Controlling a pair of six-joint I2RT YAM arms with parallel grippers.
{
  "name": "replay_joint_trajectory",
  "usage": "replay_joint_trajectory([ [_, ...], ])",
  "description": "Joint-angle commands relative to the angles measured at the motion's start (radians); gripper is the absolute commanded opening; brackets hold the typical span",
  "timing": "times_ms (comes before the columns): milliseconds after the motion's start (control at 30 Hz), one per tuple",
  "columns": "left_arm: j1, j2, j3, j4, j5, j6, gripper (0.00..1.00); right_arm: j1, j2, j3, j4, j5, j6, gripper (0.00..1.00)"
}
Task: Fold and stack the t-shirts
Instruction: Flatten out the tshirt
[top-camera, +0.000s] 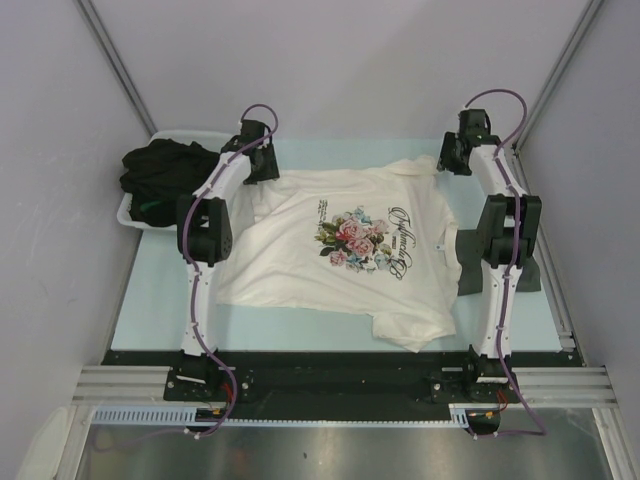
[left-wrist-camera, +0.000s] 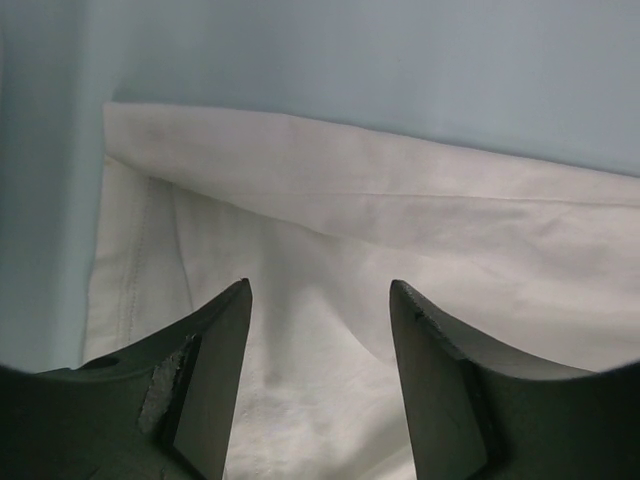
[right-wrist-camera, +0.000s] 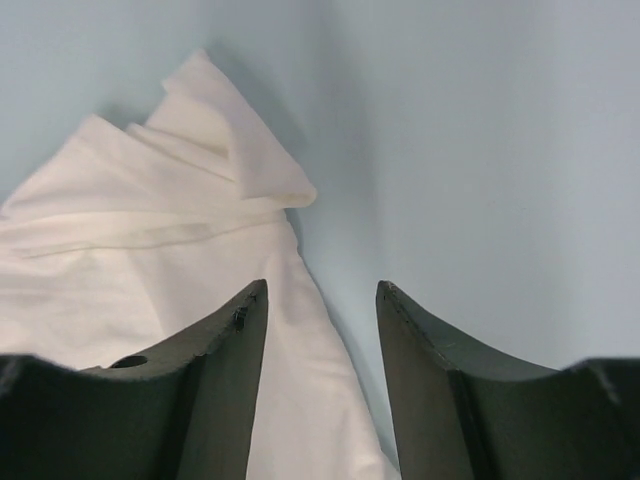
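A cream-white t-shirt (top-camera: 300, 270) with a pink rose print lies spread and rumpled, print up, in the middle of the pale blue table (top-camera: 160, 300). My left gripper (top-camera: 262, 162) hovers over its far left corner. In the left wrist view that gripper (left-wrist-camera: 320, 290) is open, with a folded edge of the cloth (left-wrist-camera: 400, 230) below and nothing between the fingers. My right gripper (top-camera: 452, 155) is at the far right corner. It (right-wrist-camera: 322, 288) is open too, straddling the cloth's edge (right-wrist-camera: 150, 230). Black t-shirts (top-camera: 165, 172) are piled at the far left. A dark grey t-shirt (top-camera: 530, 268) lies flat at the right.
The black pile sits in a white tub (top-camera: 135, 218) at the far left corner of the table. Grey walls close in the table on the left, back and right. The arm bases stand on a dark rail (top-camera: 340, 385) at the near edge.
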Motion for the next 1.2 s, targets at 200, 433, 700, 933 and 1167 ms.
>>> replay_joint_trajectory([
  [200,-0.001,-0.061,-0.014,0.018,0.009,0.013,0.63,0.007,-0.046,-0.021,0.031,-0.079,0.05,0.53],
  [433,0.0,-0.066,-0.02,0.021,-0.002,0.027,0.63,0.01,-0.016,-0.04,0.036,-0.096,0.047,0.52],
  [700,0.0,-0.065,-0.028,0.023,-0.002,0.02,0.63,0.012,0.012,-0.05,0.037,-0.112,0.037,0.52],
  [933,0.0,-0.071,-0.038,0.029,-0.008,0.021,0.63,0.01,0.055,-0.046,0.023,-0.124,0.04,0.52],
  [1167,0.0,-0.077,-0.061,0.04,-0.011,0.02,0.63,0.012,0.078,-0.05,0.028,-0.13,0.036,0.48],
])
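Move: The right hand hangs roughly 7 cm above the table, just outside the t-shirt's far right side: that edge lies about 3 cm to its left and 1 cm back, the rumpled corner flap 5 cm ahead and 4 cm left, the flower print some 19 cm back and 30 cm left, all about 7 cm lower. The left hand is already over the shirt's far left part, cloth about 3 cm straight below; the far left corner is 6 cm ahead and 7 cm left of it, the black-filled basket 26 cm left and level with it. The right hand tops out about 1 cm higher, slides some 2.5 cm left in over the t-shirt's far right edge and then sinks about 6.5 cm from its high point, easing slightly back and rolling and tipping only a few degrees, with its open fingers ending on either side of the edge just behind the corner flap. Meanwhile the left hand creeps down some 2 cm and about 1 cm back towards the cloth under it, its fingers still open; the right hand's inner fingertip comes down to the cloth, but neither hand pinches anything. ##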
